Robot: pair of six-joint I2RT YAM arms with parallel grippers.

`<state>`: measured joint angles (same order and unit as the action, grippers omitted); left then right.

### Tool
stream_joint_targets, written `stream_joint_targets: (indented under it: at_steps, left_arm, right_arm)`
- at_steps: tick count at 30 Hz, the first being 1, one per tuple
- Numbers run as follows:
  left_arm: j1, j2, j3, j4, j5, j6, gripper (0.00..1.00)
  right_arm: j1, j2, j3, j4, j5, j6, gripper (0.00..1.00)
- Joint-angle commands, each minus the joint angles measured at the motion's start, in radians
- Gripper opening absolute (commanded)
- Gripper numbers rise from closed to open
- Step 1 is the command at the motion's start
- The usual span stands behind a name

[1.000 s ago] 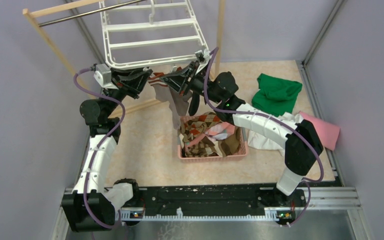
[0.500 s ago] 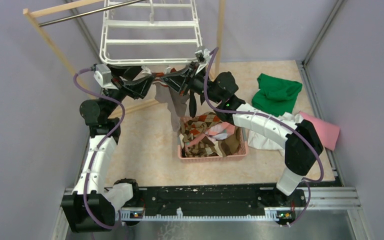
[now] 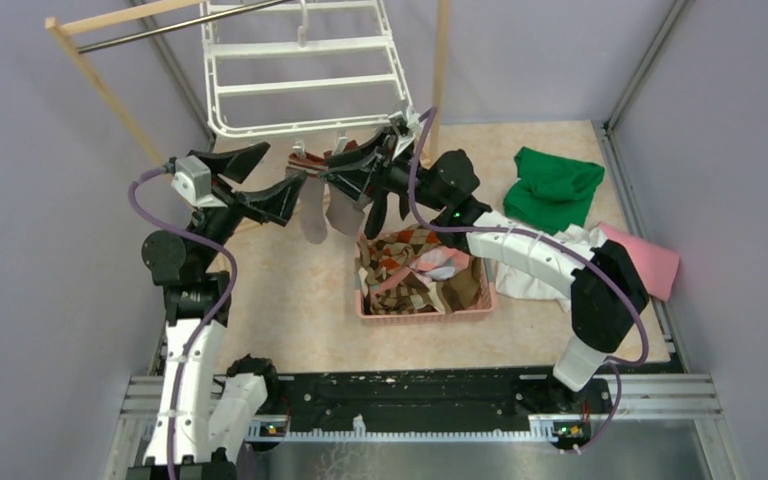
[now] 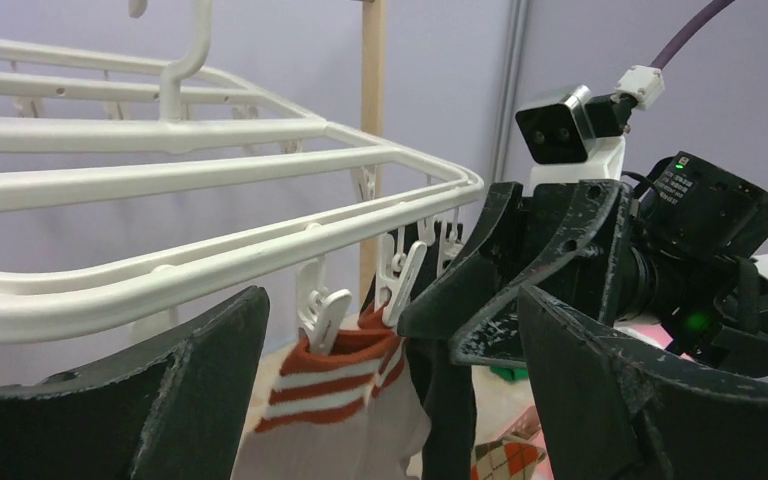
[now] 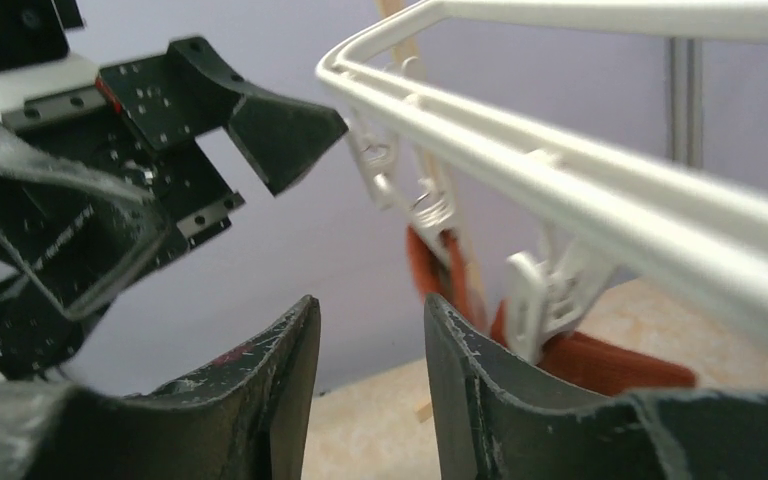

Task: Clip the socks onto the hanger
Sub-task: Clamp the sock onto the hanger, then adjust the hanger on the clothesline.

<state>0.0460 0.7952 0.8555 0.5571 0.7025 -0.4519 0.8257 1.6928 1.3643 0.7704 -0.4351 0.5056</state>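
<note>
The white hanger (image 3: 300, 70) hangs at the back, with clips along its near edge. Two grey socks with orange-and-white striped cuffs hang from a clip each, and a black sock (image 4: 450, 400) hangs beside them. In the top view these socks (image 3: 313, 215) dangle between the two grippers. My left gripper (image 3: 268, 173) stands wide open just left of them, holding nothing. My right gripper (image 5: 368, 310) is open with an empty gap, just beside a clip (image 5: 550, 290) and an orange cuff (image 5: 590, 362).
A pink basket (image 3: 425, 314) below the hanger holds several argyle and brown socks (image 3: 410, 262). Green (image 3: 557, 185), white (image 3: 535, 270) and pink (image 3: 648, 258) cloths lie to the right. The wooden rack (image 3: 110, 95) and its post (image 3: 441, 70) stand around the hanger.
Both grippers have opened. The left has shifted a little toward the front, still near the clip. The right has let go of a striped sock, which now hangs from its clip.
</note>
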Motion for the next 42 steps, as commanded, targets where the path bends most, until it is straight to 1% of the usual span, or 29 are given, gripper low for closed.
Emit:
stream_joint_targets:
  at_steps: [1, 4, 7, 9, 12, 16, 18, 22, 26, 29, 33, 35, 38, 42]
  left_arm:
    - [-0.003, -0.097, -0.007, -0.264, -0.057, 0.105, 0.98]
    - [-0.003, -0.155, 0.009, -0.413, -0.066, 0.141, 0.98]
    - [-0.003, -0.206, 0.007, -0.514, -0.077, 0.152, 0.98]
    - [-0.003, -0.242, -0.005, -0.551, -0.091, 0.153, 0.98]
    - [-0.003, -0.292, -0.026, -0.632, -0.123, 0.146, 0.98]
    - [-0.003, -0.339, -0.060, -0.705, -0.156, 0.117, 0.99]
    - [-0.003, -0.353, -0.090, -0.728, -0.149, 0.099, 0.99]
    - [-0.003, -0.368, -0.181, -0.749, -0.104, 0.040, 0.99]
    - [-0.003, -0.379, -0.261, -0.732, -0.117, -0.037, 0.99]
    - [-0.003, -0.388, -0.296, -0.705, -0.151, -0.047, 0.98]
    - [-0.003, -0.381, -0.333, -0.728, -0.231, 0.010, 0.96]
    - [-0.003, -0.385, -0.373, -0.700, -0.281, 0.019, 0.96]
    - [-0.003, -0.408, -0.443, -0.622, -0.312, 0.016, 0.96]
    - [-0.003, -0.425, -0.472, -0.594, -0.362, 0.013, 0.96]
  right_arm:
    - [-0.008, -0.081, -0.079, 0.101, -0.134, -0.048, 0.46]
    - [-0.009, -0.141, -0.150, 0.054, -0.215, -0.132, 0.53]
    - [-0.012, -0.233, -0.234, -0.014, -0.283, -0.264, 0.62]
    - [-0.017, -0.292, -0.279, -0.104, -0.318, -0.374, 0.65]
    - [-0.042, -0.375, -0.349, -0.224, -0.336, -0.459, 0.70]
    - [-0.133, -0.453, -0.424, -0.327, -0.361, -0.479, 0.72]
    - [-0.185, -0.477, -0.447, -0.372, -0.368, -0.483, 0.73]
    - [-0.282, -0.489, -0.447, -0.501, -0.390, -0.496, 0.75]
    - [-0.353, -0.485, -0.449, -0.581, -0.412, -0.498, 0.77]
    - [-0.378, -0.500, -0.469, -0.611, -0.397, -0.501, 0.77]
    - [-0.379, -0.516, -0.495, -0.621, -0.338, -0.501, 0.77]
    - [-0.379, -0.524, -0.518, -0.557, -0.307, -0.454, 0.76]
    - [-0.368, -0.526, -0.545, -0.435, -0.256, -0.371, 0.74]
    - [-0.264, -0.498, -0.528, -0.350, -0.080, -0.375, 0.72]
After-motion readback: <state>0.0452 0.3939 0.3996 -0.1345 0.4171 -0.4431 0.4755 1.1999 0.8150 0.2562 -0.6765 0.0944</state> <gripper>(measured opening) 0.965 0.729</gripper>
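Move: The just-clipped gray sock's cuff is about 5 cm ahead of the left hand, 2 cm to its right and 2 cm lower; from the right hand it is some 4 cm ahead, 4 cm left and 1 cm higher. The second gray sock's cuff sits about 7 cm straight ahead of the right hand, level in height. The laundry basket's middle is some 17 cm right of the right hand, 6 cm ahead and 34 cm below. The clipped gray sock is left hanging as both empty hands draw away from its cuff. The left, already wide open, backs off about 5 cm, then sinks to some 25 cm below its start, tipping about 40 degrees downward. The right opens wider as it pulls back and down, then swings right and forward again, still sinking, to end over the basket. ##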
